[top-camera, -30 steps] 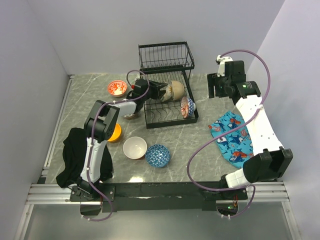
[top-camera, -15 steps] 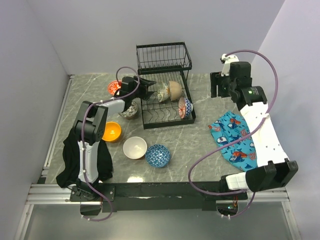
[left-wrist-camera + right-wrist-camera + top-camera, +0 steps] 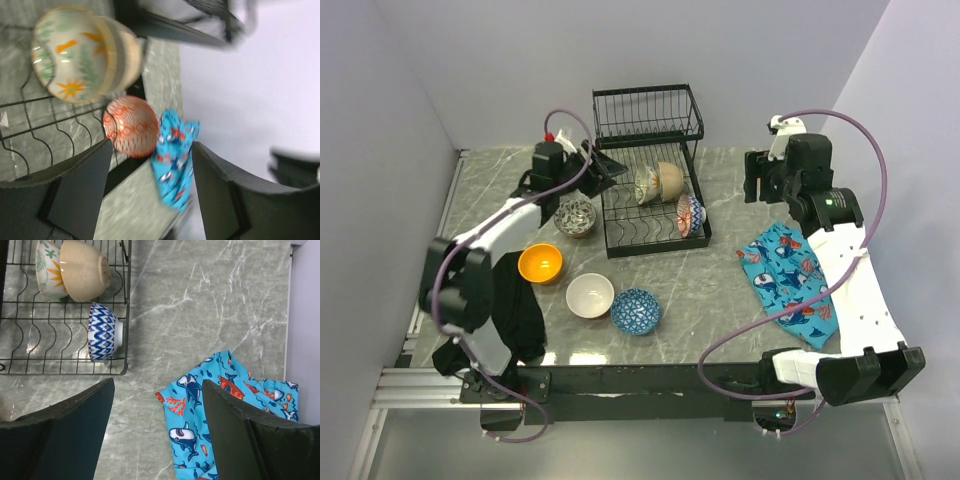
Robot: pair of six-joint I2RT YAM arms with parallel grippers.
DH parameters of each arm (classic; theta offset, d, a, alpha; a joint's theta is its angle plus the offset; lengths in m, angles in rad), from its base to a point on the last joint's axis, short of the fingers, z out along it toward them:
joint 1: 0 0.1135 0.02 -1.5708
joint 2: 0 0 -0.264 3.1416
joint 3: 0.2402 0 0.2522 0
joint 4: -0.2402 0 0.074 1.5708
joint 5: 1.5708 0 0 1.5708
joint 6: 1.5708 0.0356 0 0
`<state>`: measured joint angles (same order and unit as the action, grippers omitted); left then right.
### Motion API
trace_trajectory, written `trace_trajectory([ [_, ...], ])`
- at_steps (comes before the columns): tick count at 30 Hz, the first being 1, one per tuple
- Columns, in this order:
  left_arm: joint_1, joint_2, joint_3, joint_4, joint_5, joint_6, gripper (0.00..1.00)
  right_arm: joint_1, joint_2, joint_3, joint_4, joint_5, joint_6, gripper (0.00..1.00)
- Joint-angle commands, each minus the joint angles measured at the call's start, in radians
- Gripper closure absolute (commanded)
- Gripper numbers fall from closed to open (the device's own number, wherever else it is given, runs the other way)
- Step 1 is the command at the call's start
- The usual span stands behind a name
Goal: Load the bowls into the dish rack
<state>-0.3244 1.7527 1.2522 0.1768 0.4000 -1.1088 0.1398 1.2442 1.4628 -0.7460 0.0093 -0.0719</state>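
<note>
The black wire dish rack (image 3: 620,245) stands at the back middle of the table. In its lower tray a leaf-patterned bowl (image 3: 646,185) (image 3: 70,55) (image 3: 46,264) leans against a beige bowl (image 3: 670,179) (image 3: 85,270). A bowl that is blue outside and red inside (image 3: 690,213) (image 3: 131,126) (image 3: 104,331) stands on edge nearer the front. My left gripper (image 3: 603,168) (image 3: 150,192) is open and empty just left of the rack. My right gripper (image 3: 757,180) (image 3: 157,435) hangs open and empty right of the rack. A dark patterned bowl (image 3: 578,217), an orange bowl (image 3: 540,264), a white bowl (image 3: 590,295) and a blue bowl (image 3: 636,311) sit on the table.
A blue shark-print cloth (image 3: 785,280) (image 3: 230,410) (image 3: 175,155) lies on the table at the right. A black cloth (image 3: 515,315) is bunched near the left arm's base. Walls close in the table at left, back and right.
My left gripper opened and drew back leftward out of the rack, leaving the leaf-patterned bowl beside the beige one. The right arm shifted slightly.
</note>
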Motion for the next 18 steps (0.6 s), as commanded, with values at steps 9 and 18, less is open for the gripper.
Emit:
trace_trajectory([
  [9, -0.071, -0.406, -0.2, -0.376, 0.387, 0.98, 0.29, -0.043, -0.268, -0.231, 0.149, -0.064, 0.032, 0.06],
  [18, -0.364, -0.561, -0.184, -0.812, 0.142, 1.542, 0.34, -0.075, -0.481, -0.361, 0.114, -0.118, 0.224, 0.0],
])
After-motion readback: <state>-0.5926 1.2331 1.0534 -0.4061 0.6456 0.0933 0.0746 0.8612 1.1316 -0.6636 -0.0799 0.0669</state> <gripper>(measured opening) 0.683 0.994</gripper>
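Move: The blue bowl lies about 30 cm back and 6 cm right of the left gripper, some 19 cm below. The white bowl is 13 cm left of the blue bowl and 5 cm farther out; the orange bowl is 16 cm back and 22 cm left of the left gripper. From the right gripper the blue bowl is about 22 cm back, 30 cm left and 28 cm below; the shark cloth is 14 cm back and 14 cm right. Pull the empty left gripper about 23 cm back from the rack towards the blue bowl, rising briefly by 4 cm, then settling at the starting height. Swing its half-rolled fingers some 50 degrees clockwise until they point right and down; keep them open. Draw the right gripper 7 cm back and spread its fingers wider. ##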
